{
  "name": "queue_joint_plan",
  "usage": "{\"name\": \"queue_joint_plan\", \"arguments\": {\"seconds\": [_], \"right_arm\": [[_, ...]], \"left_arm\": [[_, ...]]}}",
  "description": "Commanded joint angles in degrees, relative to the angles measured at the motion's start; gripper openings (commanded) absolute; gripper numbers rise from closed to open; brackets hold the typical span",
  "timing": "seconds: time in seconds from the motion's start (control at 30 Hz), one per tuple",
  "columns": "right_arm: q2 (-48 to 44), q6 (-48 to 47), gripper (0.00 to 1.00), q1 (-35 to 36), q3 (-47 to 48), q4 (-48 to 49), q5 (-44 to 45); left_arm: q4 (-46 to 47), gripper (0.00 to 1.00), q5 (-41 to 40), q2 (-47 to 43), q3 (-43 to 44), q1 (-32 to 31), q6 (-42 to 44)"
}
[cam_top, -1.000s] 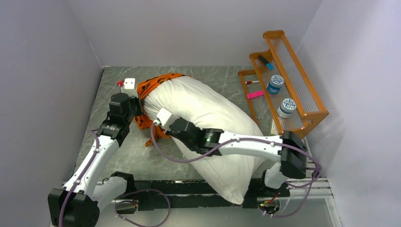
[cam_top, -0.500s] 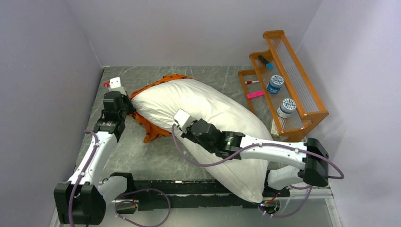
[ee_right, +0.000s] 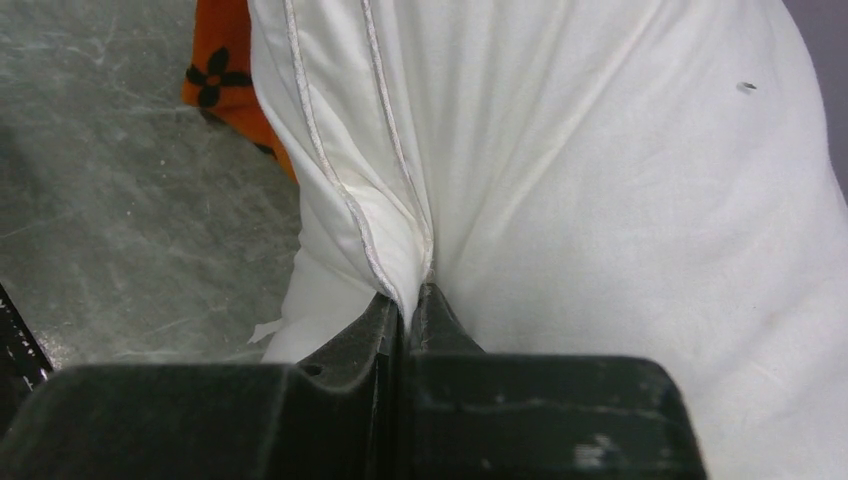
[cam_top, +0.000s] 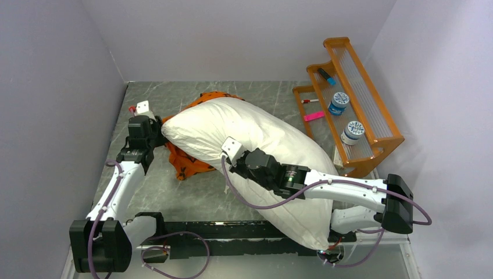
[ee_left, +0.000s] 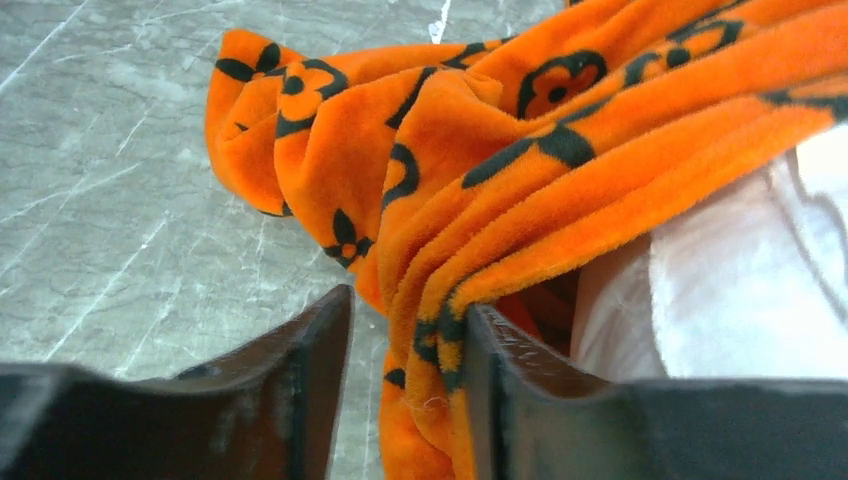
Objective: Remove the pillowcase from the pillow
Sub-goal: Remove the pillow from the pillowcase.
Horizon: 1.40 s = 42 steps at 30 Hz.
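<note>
The white pillow (cam_top: pixel 261 131) lies diagonally across the table, almost wholly bare. The orange pillowcase (cam_top: pixel 187 164) with dark motifs is bunched at the pillow's far-left end, slumped on the table and partly under it. My left gripper (cam_top: pixel 156 127) is at that end and stands open. In the left wrist view folds of the pillowcase (ee_left: pixel 480 150) hang between the jaws of that gripper (ee_left: pixel 408 330), resting against the right finger, with the pillow (ee_left: pixel 740 280) behind. My right gripper (ee_right: pixel 408 300) is shut on a piped seam of the pillow (ee_right: pixel 600 180).
An orange wire rack (cam_top: pixel 381 139) stands at the right with two white jars, a marker and a pink item. Pale grey walls close in the grey marble table (cam_top: pixel 174 195) at the left, back and right. The pillow's near end overhangs the arm bases.
My left jaws have parted and released the pillowcase. The right arm drew the pillow toward the near right, baring more white. The orange fabric has sagged onto the table.
</note>
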Motion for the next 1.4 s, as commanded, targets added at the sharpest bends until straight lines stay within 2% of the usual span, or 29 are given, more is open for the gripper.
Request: {"name": "queue_joint_plan", "arguments": {"seconds": [0.0, 0.17, 0.27, 0.4, 0.5, 0.73, 0.83, 0.93, 1.03, 1.2, 1.37], "right_arm": [[-2.88, 1.58, 0.00, -2.37, -0.15, -2.63, 2.01], [-2.36, 3.44, 0.00, -3.66, 2.90, 0.27, 0.26], [-1.39, 3.80, 0.00, -3.92, 4.54, 1.48, -0.73], [-1.73, 4.10, 0.00, -3.97, 5.23, 2.99, -1.44], [-2.56, 3.88, 0.00, -4.16, 4.71, 2.59, -2.26], [-3.87, 4.37, 0.00, -4.33, -0.74, -1.51, -6.58], [-4.81, 3.98, 0.00, -4.20, -3.06, -2.38, -8.99], [-5.40, 3.71, 0.00, -4.04, -4.74, -2.69, -13.10], [-5.60, 3.39, 0.00, -3.95, -5.71, -3.37, -15.41], [-5.70, 2.77, 0.00, -3.87, -6.37, -4.12, -16.75], [-5.44, 2.61, 0.00, -3.75, -5.88, -4.95, -17.18]], "left_arm": [[-1.88, 0.56, 4.67, -2.73, 0.17, 0.36, -0.84], [-2.98, 0.81, 9.33, -4.47, -3.49, 0.36, -2.66], [-2.36, 0.86, 13.11, -3.90, -5.74, 0.36, -4.03], [-1.44, 0.85, 13.33, -3.49, -7.61, 0.36, -5.16], [-4.13, 0.83, 9.27, -3.59, -5.89, 0.36, -4.17], [-11.91, 0.86, -5.69, -4.89, 8.37, 0.36, 4.86], [-11.61, 0.86, -9.56, -4.76, 11.93, 0.36, 7.16], [-10.08, 0.87, -9.44, -3.42, 15.22, 0.36, 7.75], [-8.00, 0.88, -3.40, -0.33, 19.30, 0.36, 8.70], [-5.92, 0.91, 14.93, 8.67, 25.97, 0.36, 9.97], [-0.29, 0.92, 31.14, 16.72, 27.08, 0.36, 8.02]]}}
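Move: The left hand stands at the near-left rim of the orange pillowcase, its half-open fingers still around the cloth; the case's middle lies about 9 cm to its right, level fore and aft and some 10 cm lower. The white pillow's left end is roughly 6 cm right, 3 cm ahead and 3 cm lower. From the right hand, pinching the pillow's seam, the pillow's middle is about 11 cm right, level fore and aft and 8 cm below; the case's middle is some 14 cm left, 10 cm ahead and 16 cm lower. The left hand finishes opening wide and lets go of the pillowcase rim, dipping back, down and a little right by about 5 cm at most each way, then lifts clear by some 17 cm while going forward past its starting place, and at last swings right and farther forward, turning about 15 degrees clockwise with the empty fingers open towards the case. Meanwhile the right hand keeps its pinch on the white pillow's seam, easing up and forward a couple of centimetres and then back and down about 3 cm, with a small counter-clockwise turn. ##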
